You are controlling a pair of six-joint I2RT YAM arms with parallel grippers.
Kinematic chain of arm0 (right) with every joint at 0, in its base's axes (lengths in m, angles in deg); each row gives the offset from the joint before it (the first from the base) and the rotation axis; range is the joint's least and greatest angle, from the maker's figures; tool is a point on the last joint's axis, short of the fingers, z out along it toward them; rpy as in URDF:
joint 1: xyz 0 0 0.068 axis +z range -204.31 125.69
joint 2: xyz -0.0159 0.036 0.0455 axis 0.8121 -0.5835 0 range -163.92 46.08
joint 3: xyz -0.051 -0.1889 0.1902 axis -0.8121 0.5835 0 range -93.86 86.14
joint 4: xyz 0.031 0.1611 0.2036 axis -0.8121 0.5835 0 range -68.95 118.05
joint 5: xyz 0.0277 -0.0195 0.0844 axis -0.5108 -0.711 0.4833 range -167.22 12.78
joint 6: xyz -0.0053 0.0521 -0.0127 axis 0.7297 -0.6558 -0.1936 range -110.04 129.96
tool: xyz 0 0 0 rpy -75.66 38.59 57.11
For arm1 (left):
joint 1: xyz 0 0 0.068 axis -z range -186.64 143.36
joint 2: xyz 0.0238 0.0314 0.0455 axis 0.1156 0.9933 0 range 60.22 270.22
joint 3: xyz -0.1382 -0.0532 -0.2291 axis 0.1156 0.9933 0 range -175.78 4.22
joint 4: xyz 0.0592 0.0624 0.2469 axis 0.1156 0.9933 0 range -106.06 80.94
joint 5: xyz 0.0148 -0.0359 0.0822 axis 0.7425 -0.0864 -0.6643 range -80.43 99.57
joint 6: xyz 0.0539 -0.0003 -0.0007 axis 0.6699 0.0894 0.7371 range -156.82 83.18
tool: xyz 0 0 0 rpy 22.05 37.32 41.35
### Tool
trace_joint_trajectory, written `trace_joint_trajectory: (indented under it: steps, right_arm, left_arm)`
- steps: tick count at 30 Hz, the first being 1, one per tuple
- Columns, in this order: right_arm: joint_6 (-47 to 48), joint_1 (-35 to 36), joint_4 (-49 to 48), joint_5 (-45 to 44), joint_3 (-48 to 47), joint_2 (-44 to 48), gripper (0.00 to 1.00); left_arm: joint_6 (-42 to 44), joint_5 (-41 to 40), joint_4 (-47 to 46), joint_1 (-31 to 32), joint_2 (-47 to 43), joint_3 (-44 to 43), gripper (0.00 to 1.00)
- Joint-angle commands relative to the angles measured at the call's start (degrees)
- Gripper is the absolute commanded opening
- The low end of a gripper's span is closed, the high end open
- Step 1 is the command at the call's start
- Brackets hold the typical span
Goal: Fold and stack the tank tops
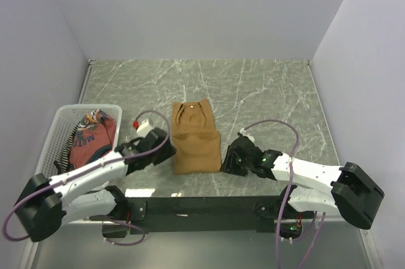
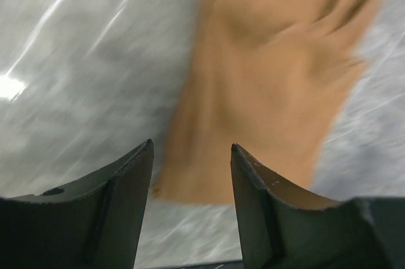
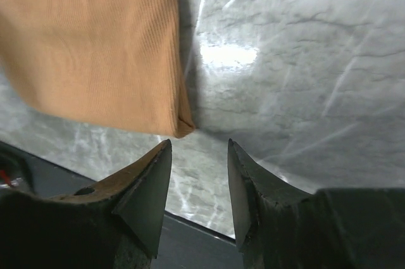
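A plain tan-brown tank top (image 1: 196,137) lies folded lengthwise on the marble table, between my two arms. My left gripper (image 1: 166,149) is just left of its near left edge, and my right gripper (image 1: 226,160) just right of its near right corner. The left wrist view is blurred; the left gripper (image 2: 192,145) stands open and empty, with the tan top (image 2: 272,79) ahead of it. In the right wrist view the right gripper (image 3: 199,143) is open and empty, and the tan top's (image 3: 95,41) folded corner lies just beyond the fingertips. The rust-red tank top (image 1: 93,139) sits in the basket with a striped top (image 1: 66,149) beside it.
A white mesh basket (image 1: 63,114) stands at the left of the table, close to the left arm. White walls enclose the table on three sides. A black base bar (image 1: 202,206) runs along the near edge.
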Motion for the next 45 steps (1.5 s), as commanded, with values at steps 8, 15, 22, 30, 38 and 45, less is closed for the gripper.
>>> trace_joint_trajectory:
  steps: [8, 15, 22, 30, 38, 45]
  right_arm:
    - [-5.7, 0.5, -10.2, 1.3, 3.7, -0.3, 0.48]
    - [-7.4, 0.4, -11.9, 1.0, 4.5, -1.7, 0.47]
    - [-7.9, 0.5, -13.4, 1.0, 4.9, -3.9, 0.44]
    - [-7.1, 0.4, -13.0, -0.4, 3.9, -6.1, 0.24]
    - [-3.2, 1.6, -5.1, -2.2, 1.1, -1.7, 0.00]
    - [-6.4, 10.5, 2.1, -4.8, 0.6, 6.5, 0.00]
  left_arm:
    - [-11.8, 2.7, -3.1, 8.4, -7.3, 12.7, 0.54]
    - [-17.0, 1.8, -2.7, 13.9, -5.3, 14.0, 0.48]
    - [-18.1, 1.6, -5.4, 15.1, -2.5, 14.7, 0.48]
    - [-18.5, -0.1, -4.9, 15.7, 1.1, 14.3, 0.36]
    - [-15.0, -3.0, 1.7, 18.4, -2.4, 10.3, 0.01]
    - [-24.2, -6.4, 11.0, 30.6, -3.9, 5.2, 0.01]
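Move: My left hand has the near left corner of the tank top's hem about 8 cm back, 3 cm to its right and 7 cm below. My right hand is nearly over the near right hem corner: some 1 cm ahead, 2 cm left, 2 cm down. The neckline lies roughly 13 cm ahead and 8 cm right of my left hand, 7 cm lower; the laundry basket stands about 27 cm left of that hand, 1 cm ahead and 4 cm lower. I swing my open left hand back about 8 cm and down 6 to the hem's left corner, tipping the fingers slightly further down, while my right eases some 2 cm left and a little down onto the right corner. Both close and pinch the hem, then draw it back towards my base about 4 cm, lifting it slightly. ##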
